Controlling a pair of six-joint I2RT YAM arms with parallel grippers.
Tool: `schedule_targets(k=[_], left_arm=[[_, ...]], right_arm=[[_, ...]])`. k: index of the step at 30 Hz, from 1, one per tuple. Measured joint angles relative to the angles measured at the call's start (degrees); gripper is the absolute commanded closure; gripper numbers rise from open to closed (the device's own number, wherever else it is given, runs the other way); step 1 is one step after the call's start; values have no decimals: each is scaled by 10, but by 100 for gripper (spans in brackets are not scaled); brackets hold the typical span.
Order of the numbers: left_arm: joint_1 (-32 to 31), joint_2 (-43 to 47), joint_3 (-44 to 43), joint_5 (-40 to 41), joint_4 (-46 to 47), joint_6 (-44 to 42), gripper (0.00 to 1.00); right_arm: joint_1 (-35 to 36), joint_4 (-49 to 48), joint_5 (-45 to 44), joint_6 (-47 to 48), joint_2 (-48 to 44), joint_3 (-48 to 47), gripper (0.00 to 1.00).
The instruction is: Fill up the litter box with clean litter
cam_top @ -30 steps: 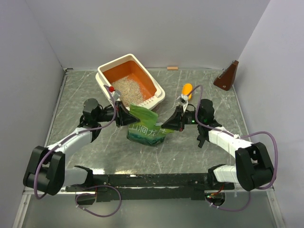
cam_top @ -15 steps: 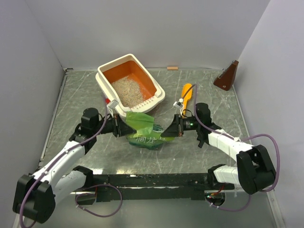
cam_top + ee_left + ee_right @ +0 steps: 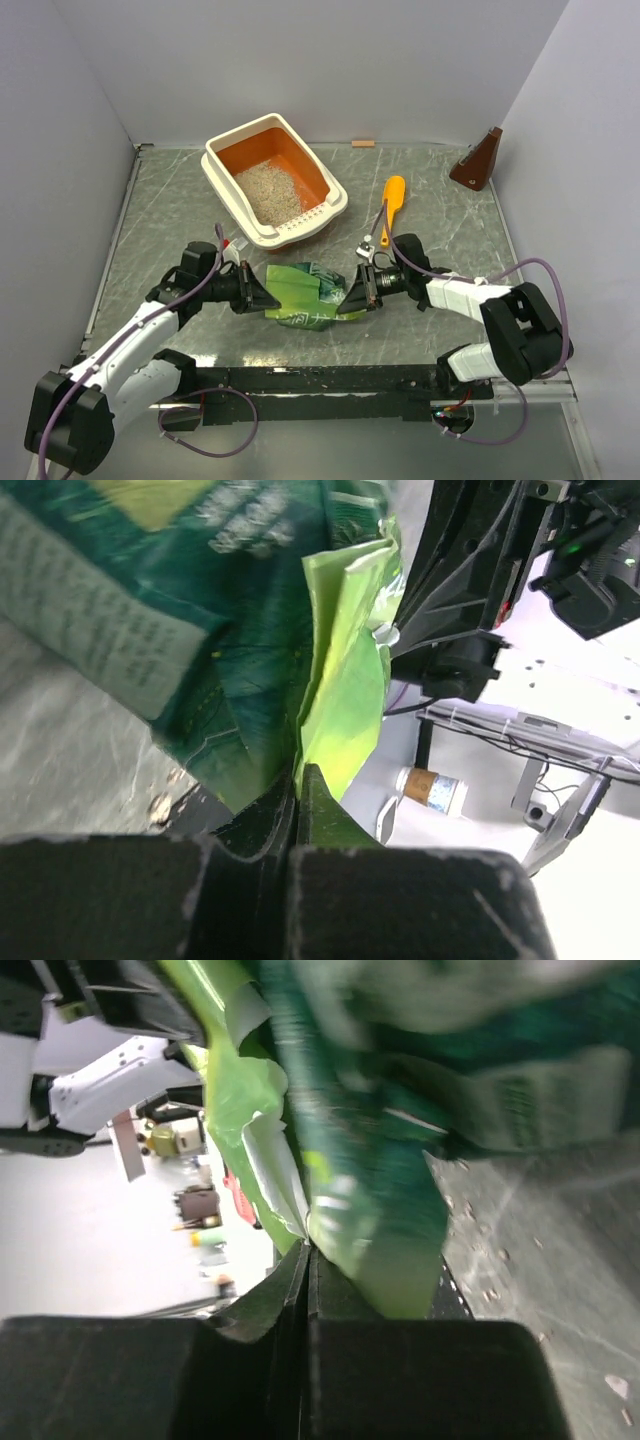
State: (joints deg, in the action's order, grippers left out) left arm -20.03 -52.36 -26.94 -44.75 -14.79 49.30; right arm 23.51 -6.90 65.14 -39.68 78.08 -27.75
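Observation:
The litter box (image 3: 222, 186), cream rim and orange walls, stands at the back left of the table. Clean litter (image 3: 270, 192) lies in a pale heap at its near end. In front of it, clear of the box, a crinkled green bag (image 3: 305, 296) is held low over the table between both grippers. My left gripper (image 3: 268, 298) is shut on the bag's left edge, and my right gripper (image 3: 346, 301) is shut on its right edge. The left wrist view shows the left gripper (image 3: 300, 772) pinching the bag's (image 3: 200, 630) light green fold. The right gripper (image 3: 308, 1252) clamps the bag (image 3: 400, 1160) the same way.
A yellow-orange scoop (image 3: 393, 199) lies right of the litter box. A brown wedge-shaped object (image 3: 478, 162) stands at the back right, and a small wooden piece (image 3: 363, 143) lies by the back wall. Stray grains (image 3: 480, 1260) dot the table under the bag.
Both grippers have carried the bag down and toward the near edge, away from the litter box's rim. The bag now hangs lower and flatter between them.

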Motion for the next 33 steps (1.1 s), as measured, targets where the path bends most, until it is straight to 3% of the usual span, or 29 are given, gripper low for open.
schedule_targets(k=[2,6,10,14,20,28,33], left_arm=[[0,-8,-11,10,-33,-7,99],[6,-17,-14,30,-75,-21,99],[9,-19,-17,39,-89,-28,99],[12,-19,-17,46,-104,-34,99],[13,-19,-17,50,-105,-37,99],[13,-12,-17,52,-108,-42,99],[13,-12,-17,52,-108,-45,99]], right_arm=[[-2,6,-9,-8,11,5,61],[-11,88,-63,20,0,-10,52],[-11,194,-135,81,-48,-79,49],[14,286,-237,165,-95,-214,49],[173,353,-364,284,-104,-330,47],[382,414,-495,415,-97,-334,46],[495,404,-585,471,-96,-329,40]])
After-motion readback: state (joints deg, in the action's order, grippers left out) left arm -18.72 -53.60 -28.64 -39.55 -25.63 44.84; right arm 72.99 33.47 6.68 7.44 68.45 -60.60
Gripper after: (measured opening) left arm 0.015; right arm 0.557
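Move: The litter bag's middle lies some 8 cm left, 2 cm ahead and slightly below the right hand, whose shut fingers hold that end of its green top. From the left hand, pinching the other end, the middle is about 8 cm right and 2 cm ahead. The litter box stands about 25 cm ahead and 16 cm left of the right hand, the yellow scoop 20 cm ahead and 10 cm right of it. The right hand releases the bag's top, arcs forward-up about 10 cm, then back-left over it; left keeps pinching. ##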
